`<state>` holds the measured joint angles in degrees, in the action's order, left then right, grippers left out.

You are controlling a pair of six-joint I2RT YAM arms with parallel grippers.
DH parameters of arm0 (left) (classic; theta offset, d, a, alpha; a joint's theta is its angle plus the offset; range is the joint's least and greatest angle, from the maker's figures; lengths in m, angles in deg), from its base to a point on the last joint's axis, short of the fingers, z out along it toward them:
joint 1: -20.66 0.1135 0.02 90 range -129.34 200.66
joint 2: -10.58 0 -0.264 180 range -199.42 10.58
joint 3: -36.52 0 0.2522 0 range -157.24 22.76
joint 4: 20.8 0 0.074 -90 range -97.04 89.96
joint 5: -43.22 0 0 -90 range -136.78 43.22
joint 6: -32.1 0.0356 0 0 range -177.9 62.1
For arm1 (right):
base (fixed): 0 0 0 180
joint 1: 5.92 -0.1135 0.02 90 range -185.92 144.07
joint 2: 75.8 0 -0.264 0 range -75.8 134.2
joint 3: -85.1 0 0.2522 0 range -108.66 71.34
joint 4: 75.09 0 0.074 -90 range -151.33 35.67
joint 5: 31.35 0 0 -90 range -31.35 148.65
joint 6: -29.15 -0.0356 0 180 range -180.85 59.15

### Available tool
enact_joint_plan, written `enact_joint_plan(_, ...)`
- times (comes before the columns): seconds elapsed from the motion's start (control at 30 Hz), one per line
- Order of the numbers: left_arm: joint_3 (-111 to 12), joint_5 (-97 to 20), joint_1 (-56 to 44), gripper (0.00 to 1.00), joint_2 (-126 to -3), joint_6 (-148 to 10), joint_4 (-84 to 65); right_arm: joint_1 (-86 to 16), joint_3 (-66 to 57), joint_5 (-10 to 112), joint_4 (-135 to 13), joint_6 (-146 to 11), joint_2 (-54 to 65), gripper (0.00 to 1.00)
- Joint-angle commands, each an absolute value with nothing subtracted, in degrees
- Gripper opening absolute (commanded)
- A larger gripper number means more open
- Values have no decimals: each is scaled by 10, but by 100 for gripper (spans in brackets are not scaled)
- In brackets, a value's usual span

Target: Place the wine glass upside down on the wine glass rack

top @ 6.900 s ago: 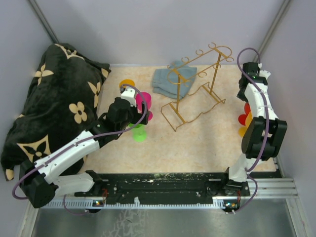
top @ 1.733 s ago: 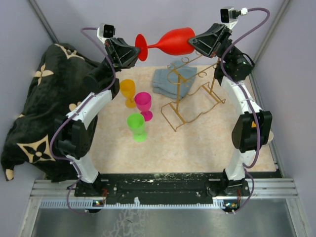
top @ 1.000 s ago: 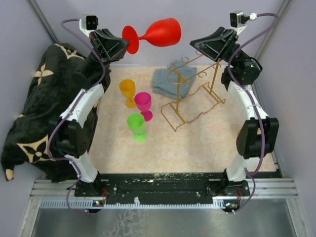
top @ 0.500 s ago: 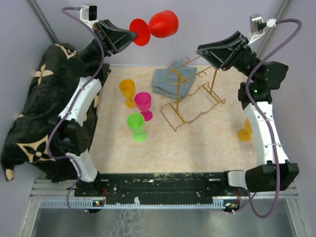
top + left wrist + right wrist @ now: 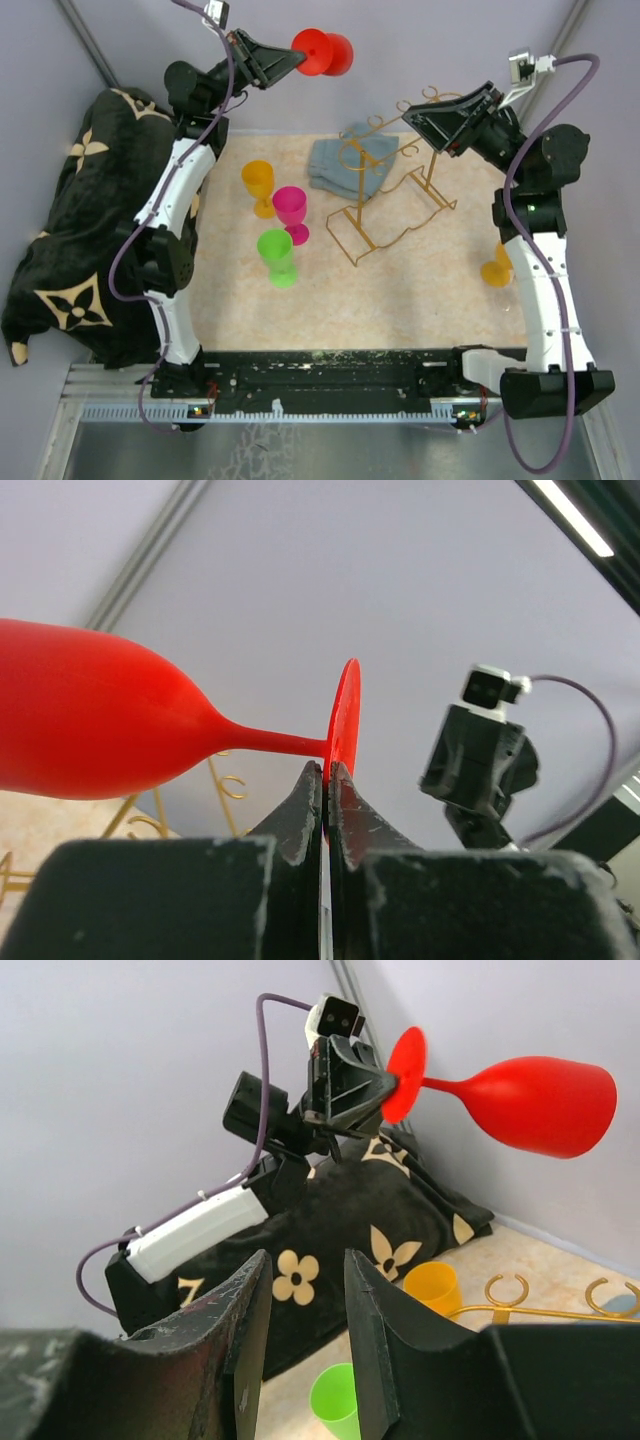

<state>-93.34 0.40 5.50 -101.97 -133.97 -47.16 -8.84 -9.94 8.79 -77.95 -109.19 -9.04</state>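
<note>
A red wine glass (image 5: 325,52) hangs sideways in the air, high above the back of the table. My left gripper (image 5: 298,57) is shut on the rim of its round foot. In the left wrist view the fingers pinch the foot edge (image 5: 341,720), and the bowl (image 5: 90,730) points left. The gold wire wine glass rack (image 5: 385,195) stands on the table, right of centre. My right gripper (image 5: 415,112) hovers over the rack's top rail, open and empty. From the right wrist view the glass (image 5: 530,1090) is far ahead of the right gripper (image 5: 305,1260).
Orange (image 5: 258,185), pink (image 5: 291,212) and green (image 5: 278,255) glasses stand left of the rack. A grey cloth (image 5: 335,165) lies behind it. A black flowered blanket (image 5: 100,220) covers the left side. Another orange glass (image 5: 496,270) stands by the right arm.
The left arm has swung the red glass rightward and turned its bowl away from the camera. The right gripper has risen over the rack top, staying open.
</note>
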Motion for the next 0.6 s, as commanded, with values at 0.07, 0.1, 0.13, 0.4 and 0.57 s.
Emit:
enact_joint_plan(0.07,-1052,-35,43,0,-1076,-1221,-313,-87,-101,132,-699,-1027,-141,35)
enact_joint_plan(0.1,-1061,-39,41,0,-1085,-1216,-305,-87,-105,141,-681,-1018,-146,35)
enact_joint_plan(0.13,-1073,-43,39,0,-1093,-1209,-294,-87,-107,148,-665,-1009,-150,35)
enact_joint_plan(0.4,-1078,-61,14,0,-1119,-1176,-255,-87,-107,177,-604,-965,-178,35)
enact_joint_plan(0.57,-1078,-77,-3,0,-1126,-1162,-242,-87,-103,177,-601,-966,-180,34)
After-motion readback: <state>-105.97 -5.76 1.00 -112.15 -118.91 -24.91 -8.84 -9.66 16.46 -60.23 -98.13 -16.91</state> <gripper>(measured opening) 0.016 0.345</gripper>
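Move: The red wine glass, pinched by its foot in the left gripper with the bowl pointing out ahead, is bound for the rack. The rack's top bar has its middle about 24 cm right of the left hand, 5 cm farther out and some 26 cm lower. The pink glass stands 4 cm back, 4 cm left and 45 cm below the hand; the blue cloth lies 22 cm ahead, 12 cm right and 53 cm down. From the right hand, the rack top is 20 cm ahead, 8 cm left and 26 cm below. The red glass rides in the left hand's unchanged pinch, forward at first and slowing, then bending right and down towards the rack, about 6 cm forward, 6 down and 5 right overall. The wrist turns roughly 10 to 15 degrees, dipping the bowl a little. The empty, part-open right hand draws back and right a couple of centimetres, sinking slightly and turning some 10 degrees clockwise. ##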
